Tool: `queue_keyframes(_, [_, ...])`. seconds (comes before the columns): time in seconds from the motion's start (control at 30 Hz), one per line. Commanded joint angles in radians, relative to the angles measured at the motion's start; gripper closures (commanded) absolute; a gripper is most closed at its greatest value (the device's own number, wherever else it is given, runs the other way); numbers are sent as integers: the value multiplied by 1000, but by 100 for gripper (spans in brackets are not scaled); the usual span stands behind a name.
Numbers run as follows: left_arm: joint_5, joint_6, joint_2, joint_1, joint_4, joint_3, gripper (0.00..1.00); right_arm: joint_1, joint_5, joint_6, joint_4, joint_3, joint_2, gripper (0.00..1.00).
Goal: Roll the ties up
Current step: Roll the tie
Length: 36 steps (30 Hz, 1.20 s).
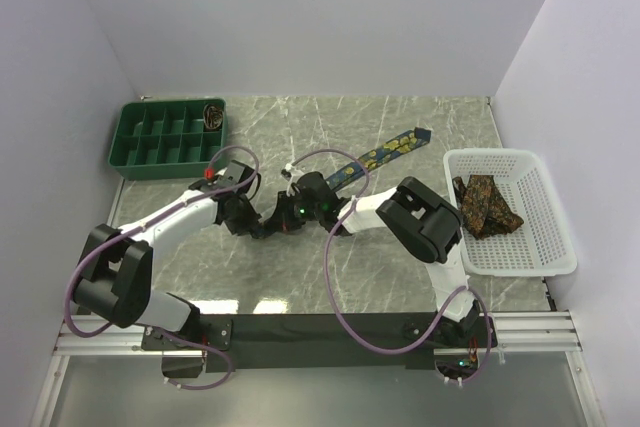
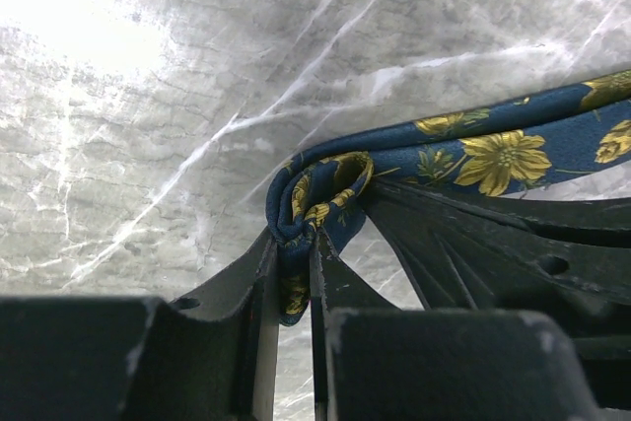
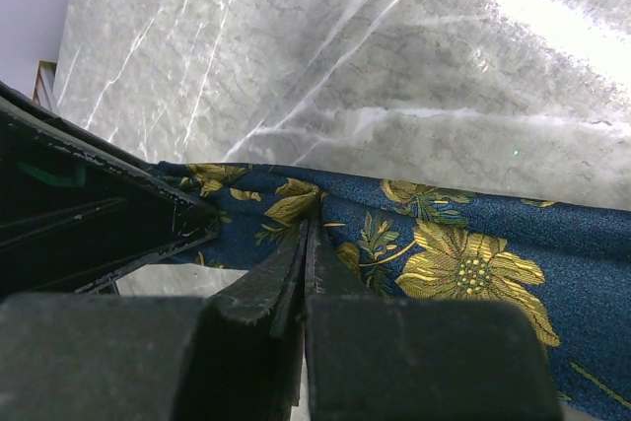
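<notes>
A navy tie (image 1: pixel 385 154) with yellow flowers lies diagonally on the marble table, its pointed end toward the back right. Both grippers meet at its near end. My left gripper (image 2: pixel 296 244) is shut on the small rolled coil (image 2: pixel 320 194) of that tie, and fabric shows between its fingers. My right gripper (image 3: pixel 306 229) is shut, its tips pinching a pucker of the navy tie (image 3: pixel 463 253) right beside the coil. In the top view the left gripper (image 1: pixel 252 229) and right gripper (image 1: pixel 300 209) nearly touch. Brown patterned ties (image 1: pixel 487 205) lie in the basket.
A white mesh basket (image 1: pixel 545 265) stands at the right edge. A green compartment tray (image 1: pixel 165 137) sits at the back left, with a rolled brown tie (image 1: pixel 213 115) in its far right compartment. White walls enclose the table on three sides.
</notes>
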Motion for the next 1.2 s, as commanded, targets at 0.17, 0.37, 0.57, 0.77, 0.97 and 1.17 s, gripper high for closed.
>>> queue_keyframes(0.17, [14,5,31,-24,29,80,99,36,-33,-24,-39,55,44,100])
queue_keyframes(0.37, [33,-4,79,-42,55,114,99,37,-33,-22,-39,60,52,100])
queue_keyframes(0.57, [44,-21,135,-51,92,106,99,33,-19,-15,-27,31,32,96])
queue_keyframes(0.77, [28,-23,194,-56,105,100,99,8,45,-8,12,-49,-48,81])
queue_keyframes(0.97, [28,-21,244,-59,125,101,99,-21,143,-36,25,-130,-147,74])
queue_keyframes(1.17, [27,-12,267,-62,124,127,99,-70,137,-28,51,-128,-158,78])
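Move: The left fingers hold the tie's rolled end, and the stretch pinched by the right fingers lies about 4 cm to their right and 2 cm ahead, nearly at their height. For the right hand, the next flat stretch of the tie is some 5 cm to its right, 2 cm ahead and a little below. The tie's far end lies roughly 47 cm right of the left hand and 28 cm ahead; the green tray is about 27 cm left of the left hand and 25 cm ahead. Keeping its pinch on the tie's rolled end, the left hand carries it right and forward along the tie by about 6 cm in two steps, rising 1 cm at first, then sinking roughly 2.5 cm towards the table with hardly any turn. The right hand first holds its pinch almost still beside the roll, then opens its fingers a little, frees the cloth and slides back right along the tie about 5 cm, edging forward, its fingers still parted at the end. ##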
